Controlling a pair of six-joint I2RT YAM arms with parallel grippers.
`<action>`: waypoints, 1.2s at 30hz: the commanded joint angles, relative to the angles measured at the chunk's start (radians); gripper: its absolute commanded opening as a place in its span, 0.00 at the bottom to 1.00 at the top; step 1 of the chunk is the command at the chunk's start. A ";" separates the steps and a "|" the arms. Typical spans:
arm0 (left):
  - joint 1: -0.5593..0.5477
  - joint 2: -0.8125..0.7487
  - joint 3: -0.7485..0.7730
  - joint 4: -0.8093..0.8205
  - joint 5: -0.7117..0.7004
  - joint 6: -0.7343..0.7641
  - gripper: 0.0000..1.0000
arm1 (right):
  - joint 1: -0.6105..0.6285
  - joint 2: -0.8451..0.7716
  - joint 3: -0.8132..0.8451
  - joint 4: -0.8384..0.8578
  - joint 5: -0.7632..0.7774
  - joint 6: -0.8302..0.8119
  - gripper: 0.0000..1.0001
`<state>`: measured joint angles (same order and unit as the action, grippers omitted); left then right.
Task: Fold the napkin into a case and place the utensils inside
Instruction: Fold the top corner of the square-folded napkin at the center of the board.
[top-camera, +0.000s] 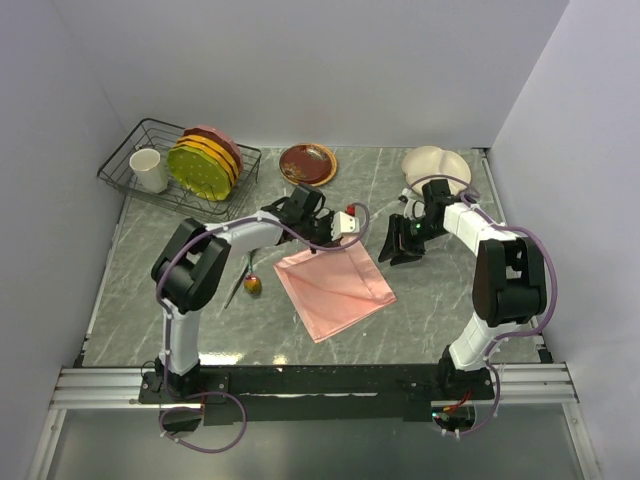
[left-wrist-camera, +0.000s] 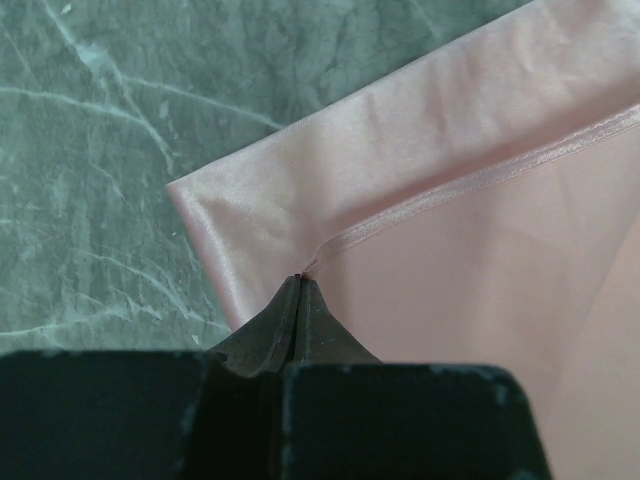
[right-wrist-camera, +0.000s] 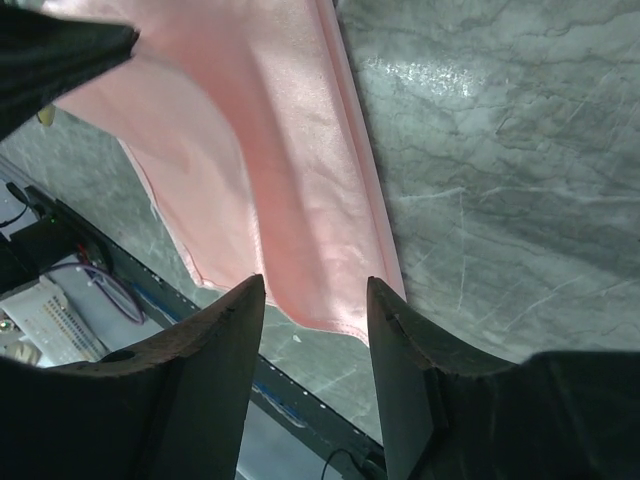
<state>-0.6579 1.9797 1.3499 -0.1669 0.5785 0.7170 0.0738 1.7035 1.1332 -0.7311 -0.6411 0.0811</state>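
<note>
The salmon-pink napkin (top-camera: 336, 288) is still being folded on the marble table, one corner pointing at the arms. My left gripper (top-camera: 322, 240) is at its far edge. In the left wrist view its jaws are pressed together on the hemmed edge of the napkin's (left-wrist-camera: 470, 250) upper layer, at the gripper's tip (left-wrist-camera: 300, 281). My right gripper (top-camera: 404, 252) hovers just right of the cloth, open. Through its empty gripper gap (right-wrist-camera: 315, 288) the napkin (right-wrist-camera: 290, 170) shows below. The utensils (top-camera: 247, 283), dark handles with a gold head, lie left of the napkin.
A wire dish rack (top-camera: 125, 160) with coloured plates and a white cup (top-camera: 148, 170) stands at the back left. A brown plate (top-camera: 307, 163) sits at the back middle, and white plates (top-camera: 436, 166) at the back right. White walls enclose the table.
</note>
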 joint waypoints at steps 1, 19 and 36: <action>0.017 0.050 0.080 0.021 0.021 -0.051 0.01 | -0.003 -0.001 0.036 -0.021 -0.035 0.002 0.52; 0.032 0.133 0.130 0.132 -0.028 -0.143 0.01 | -0.002 0.018 0.023 -0.014 -0.080 0.012 0.50; 0.037 0.163 0.144 0.159 -0.071 -0.189 0.01 | 0.037 0.033 0.005 0.012 -0.104 0.036 0.50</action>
<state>-0.6247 2.1262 1.4651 -0.0532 0.5110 0.5533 0.0952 1.7267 1.1332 -0.7319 -0.7246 0.1040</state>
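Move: Ahead and to the right of the left hand, which already pinches the upper layer's corner, the napkin's far corner lies about 6 cm out, 5 cm right and 4 cm below. The napkin's right corner is some 13 cm back and 18 cm right of the left hand, the brown plate 23 cm ahead and 6 cm left. From the right hand, the far corner is about 7 cm ahead, 9 cm left and 5 cm below. Drawing the pinched corner of the upper layer on towards the napkin's far corner, the left hand goes about 5 cm forward, sinking some 2 cm mostly in the first half and drifting slightly right near the end. It turns roughly 10 degrees counter-clockwise, its shut fingers keeping their hold. The empty right hand eases about 2 cm left, still half open. ##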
